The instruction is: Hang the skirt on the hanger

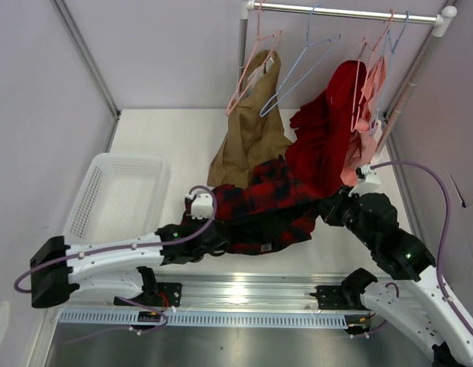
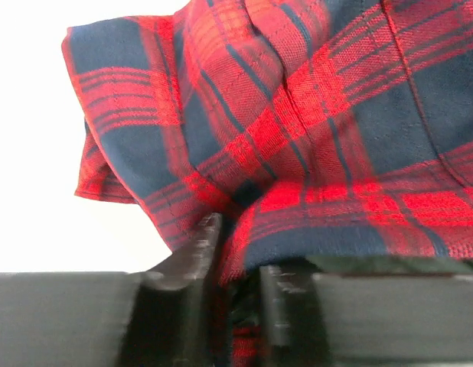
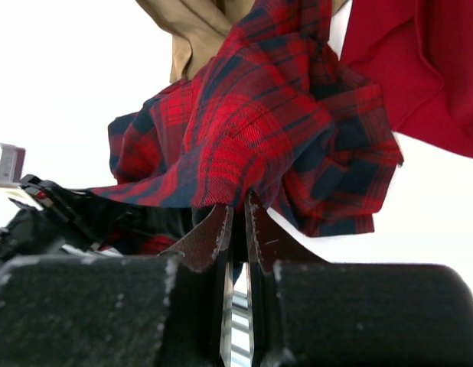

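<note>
The red and navy plaid skirt (image 1: 271,205) lies bunched on the white table, stretched between both arms. At its left end, my left gripper (image 1: 212,238) has its fingers close together with a fold of the skirt (image 2: 298,115) pinched between them (image 2: 240,248). My right gripper (image 1: 325,208) is at the skirt's right end. Its fingers are pressed shut (image 3: 239,205) on an edge of the plaid cloth (image 3: 252,130). The light-blue wire hanger (image 1: 299,73) hangs bare on the rail (image 1: 351,11) at the back, above and apart from the skirt.
A tan garment (image 1: 252,130) hangs on a pink hanger (image 1: 252,69) left of the blue one. A plain red garment (image 1: 328,138) and more pink hangers (image 1: 370,84) hang at the right. A white basket (image 1: 118,195) stands at the left of the table.
</note>
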`<action>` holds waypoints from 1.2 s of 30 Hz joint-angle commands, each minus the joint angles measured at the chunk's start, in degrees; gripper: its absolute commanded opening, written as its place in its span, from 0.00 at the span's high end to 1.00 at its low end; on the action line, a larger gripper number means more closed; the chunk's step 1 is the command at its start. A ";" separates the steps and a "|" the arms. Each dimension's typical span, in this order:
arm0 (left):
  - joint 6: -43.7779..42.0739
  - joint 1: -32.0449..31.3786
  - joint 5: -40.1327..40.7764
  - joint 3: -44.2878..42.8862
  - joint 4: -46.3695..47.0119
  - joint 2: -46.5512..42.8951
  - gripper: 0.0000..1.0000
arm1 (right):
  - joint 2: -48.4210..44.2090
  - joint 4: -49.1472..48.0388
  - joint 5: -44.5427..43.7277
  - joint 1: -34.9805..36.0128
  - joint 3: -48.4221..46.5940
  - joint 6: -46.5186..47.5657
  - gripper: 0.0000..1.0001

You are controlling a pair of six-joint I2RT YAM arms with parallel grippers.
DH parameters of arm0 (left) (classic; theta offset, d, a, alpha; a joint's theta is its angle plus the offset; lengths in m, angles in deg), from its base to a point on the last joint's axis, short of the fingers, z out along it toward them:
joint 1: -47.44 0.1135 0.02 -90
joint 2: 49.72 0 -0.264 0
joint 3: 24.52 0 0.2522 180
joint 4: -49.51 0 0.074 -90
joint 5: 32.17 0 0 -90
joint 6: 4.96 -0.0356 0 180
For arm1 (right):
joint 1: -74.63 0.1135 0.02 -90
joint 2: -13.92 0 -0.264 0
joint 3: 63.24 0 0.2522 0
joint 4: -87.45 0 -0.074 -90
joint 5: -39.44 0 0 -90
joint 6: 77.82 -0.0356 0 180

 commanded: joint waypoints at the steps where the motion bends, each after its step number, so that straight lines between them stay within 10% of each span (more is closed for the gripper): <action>1: -4.15 4.68 -4.59 2.37 1.56 -8.16 0.86 | -0.44 -1.70 0.23 -3.10 -4.29 2.22 1.00; 11: -16.10 17.52 -34.36 4.23 19.66 -24.97 1.00 | 4.48 -9.08 25.00 -11.62 -1.65 1.70 1.00; 22: -17.35 26.58 -70.74 0.79 41.90 -21.83 1.00 | 7.30 -18.83 56.99 -31.93 7.57 -4.71 1.00; 36: -0.91 30.28 -87.48 -5.61 71.99 -10.75 1.00 | 8.17 -31.28 68.00 -47.59 9.88 -15.68 1.00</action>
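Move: The skirt's left edge lies between the nearly closed left fingers; its middle is about 8 cm to that hand's right, 4 cm ahead and 4 cm lower. The brown garment hangs some 20 cm ahead of the left hand and 6 cm right. The right hand already pinches the skirt, whose middle is about 13 cm to its left, 4 cm ahead and 14 cm below; the red garment hangs roughly 15 cm straight ahead. Pinching the skirt's edge, the left hand lifts about 22 cm, veering right, turning clockwise; the right keeps hold. ##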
